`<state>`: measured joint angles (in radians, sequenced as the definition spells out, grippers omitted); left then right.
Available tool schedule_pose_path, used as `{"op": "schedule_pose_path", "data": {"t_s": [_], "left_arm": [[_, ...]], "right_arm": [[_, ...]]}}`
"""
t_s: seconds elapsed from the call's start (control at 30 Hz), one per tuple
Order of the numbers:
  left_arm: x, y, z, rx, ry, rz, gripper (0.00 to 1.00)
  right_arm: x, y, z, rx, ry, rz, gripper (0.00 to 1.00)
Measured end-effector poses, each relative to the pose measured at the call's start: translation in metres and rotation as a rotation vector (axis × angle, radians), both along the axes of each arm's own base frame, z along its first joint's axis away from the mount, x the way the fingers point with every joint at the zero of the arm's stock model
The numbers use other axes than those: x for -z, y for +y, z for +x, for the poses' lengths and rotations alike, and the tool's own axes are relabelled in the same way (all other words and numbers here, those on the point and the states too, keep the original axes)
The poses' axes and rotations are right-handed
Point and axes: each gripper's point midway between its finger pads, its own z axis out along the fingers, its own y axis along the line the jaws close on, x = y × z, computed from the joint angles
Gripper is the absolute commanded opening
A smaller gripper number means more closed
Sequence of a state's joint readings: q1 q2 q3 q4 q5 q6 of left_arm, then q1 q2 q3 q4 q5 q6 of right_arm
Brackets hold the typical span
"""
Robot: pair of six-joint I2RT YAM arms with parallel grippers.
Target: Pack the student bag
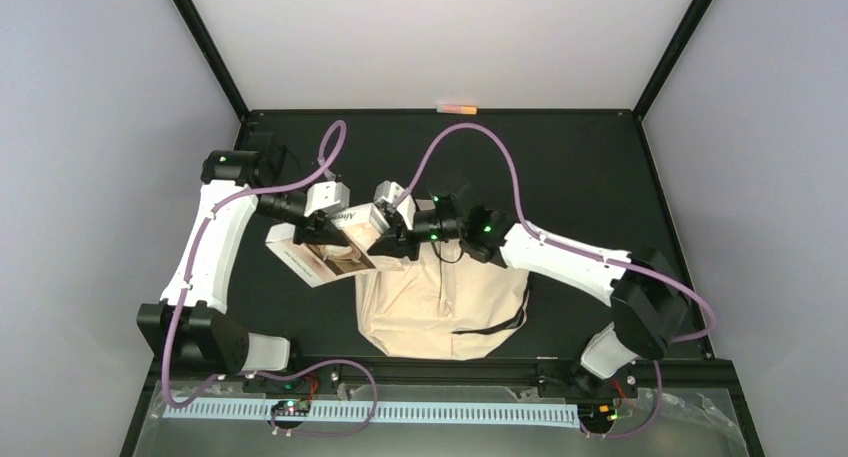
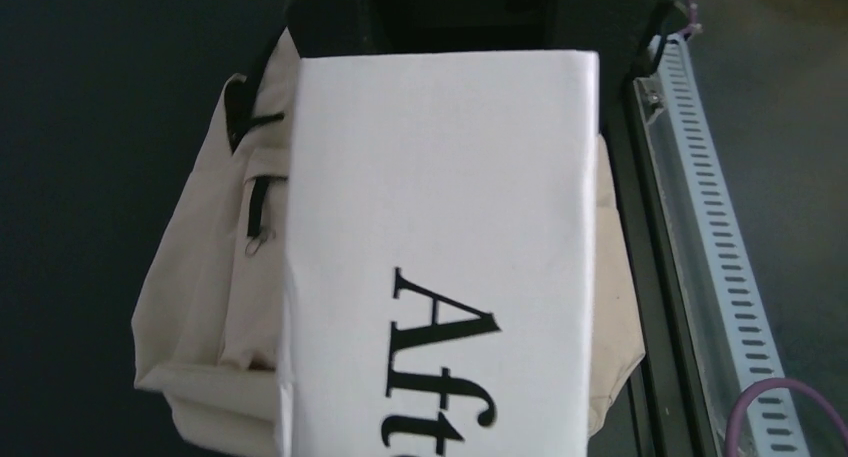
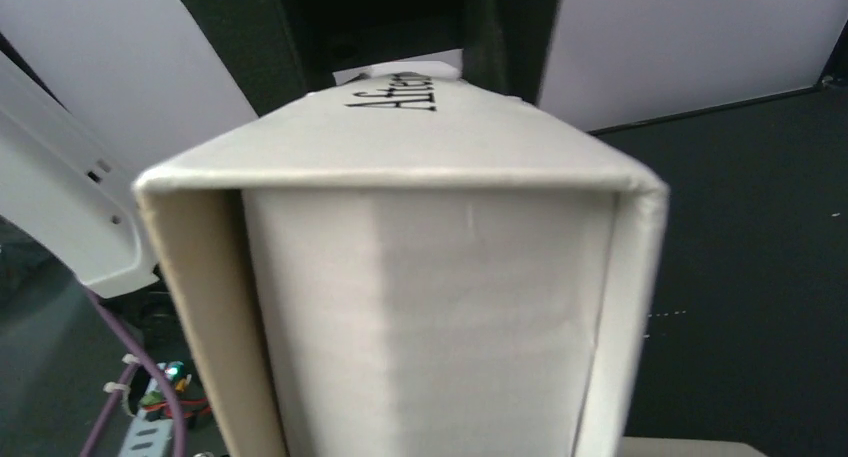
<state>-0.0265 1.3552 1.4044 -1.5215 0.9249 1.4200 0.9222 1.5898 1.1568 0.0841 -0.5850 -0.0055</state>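
Observation:
The student bag [image 1: 440, 312] lies on the black table between the two arm bases, cream with dark zips; its front zip pocket shows in the left wrist view [image 2: 200, 297]. A white hardback book [image 1: 325, 255] with black lettering is held tilted above the bag's far left corner. My left gripper [image 1: 338, 229] is at the book's upper edge, and the cover [image 2: 440, 227] hides its fingers. My right gripper [image 1: 388, 235] meets the book's right end. There the page edge [image 3: 420, 277] fills the view between the jaws, which seem shut across its thickness.
An orange marker [image 1: 458, 108] lies at the table's far edge by the back wall. A perforated white rail [image 1: 400, 413] runs along the near edge, also showing beside the bag [image 2: 715, 237]. Purple cables loop over both arms.

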Motion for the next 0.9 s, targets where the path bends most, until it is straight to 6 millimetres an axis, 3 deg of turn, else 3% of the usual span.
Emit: {"op": "schedule_pose_path", "data": {"t_s": [0.1, 0.17, 0.2, 0.4, 0.5, 0.63, 0.7, 0.77, 0.9], "left_arm": [[-0.005, -0.008, -0.003, -0.004, 0.024, -0.025, 0.76], [-0.009, -0.012, -0.001, -0.022, 0.033, -0.043, 0.95], [-0.013, -0.014, 0.001, -0.036, 0.031, -0.053, 0.98], [-0.042, -0.012, 0.042, -0.255, -0.051, -0.091, 0.99], [-0.064, -0.006, 0.061, -0.371, -0.137, -0.106, 0.99], [-0.082, -0.001, 0.074, -0.474, -0.188, -0.112, 0.99], [-0.074, -0.006, 0.075, -0.484, -0.169, -0.085, 0.99], [-0.051, -0.016, 0.073, -0.467, -0.121, -0.032, 0.99], [0.039, -0.033, 0.062, -0.401, 0.02, 0.179, 0.99]], "right_arm": [[-0.005, -0.01, -0.007, 0.009, 0.031, 0.003, 0.22], [-0.011, -0.017, -0.009, 0.026, 0.055, 0.003, 0.2], [-0.013, -0.021, -0.01, 0.034, 0.069, 0.0, 0.2], [-0.026, -0.061, 0.002, 0.153, 0.185, -0.013, 0.2], [-0.018, -0.099, 0.011, 0.267, 0.268, -0.031, 0.2], [-0.019, -0.169, 0.025, 0.495, 0.334, -0.02, 0.19], [-0.032, -0.208, 0.03, 0.644, 0.31, 0.003, 0.19], [-0.05, -0.241, 0.027, 0.77, 0.264, 0.036, 0.17], [-0.061, -0.272, 0.016, 0.892, 0.245, 0.01, 0.17]]}}
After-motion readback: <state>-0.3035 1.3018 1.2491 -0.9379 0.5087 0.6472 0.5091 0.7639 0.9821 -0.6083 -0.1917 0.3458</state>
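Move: Both hands grip the book some 25 cm above the table, the right one at its right end, with the book's middle roughly 10 cm to that hand's left; from the left hand it is about 2 cm to the left. The school bag lies flat beneath: its middle is level with the right hand, about 11 cm to its right and 22 cm down, and some 19 cm to the left hand's right and 23 cm down. Rightwards over the bag, slowly and then fast, the right hand carries the book about 27 cm and 6 cm up, its grip kept, swinging some 50 degrees clockwise. The left hand opens wide and lets go of the book, rises with a forward swing of about 7 cm, then drops some 12 cm towards the left side of the bag, turned roughly 25 degrees counter-clockwise. ##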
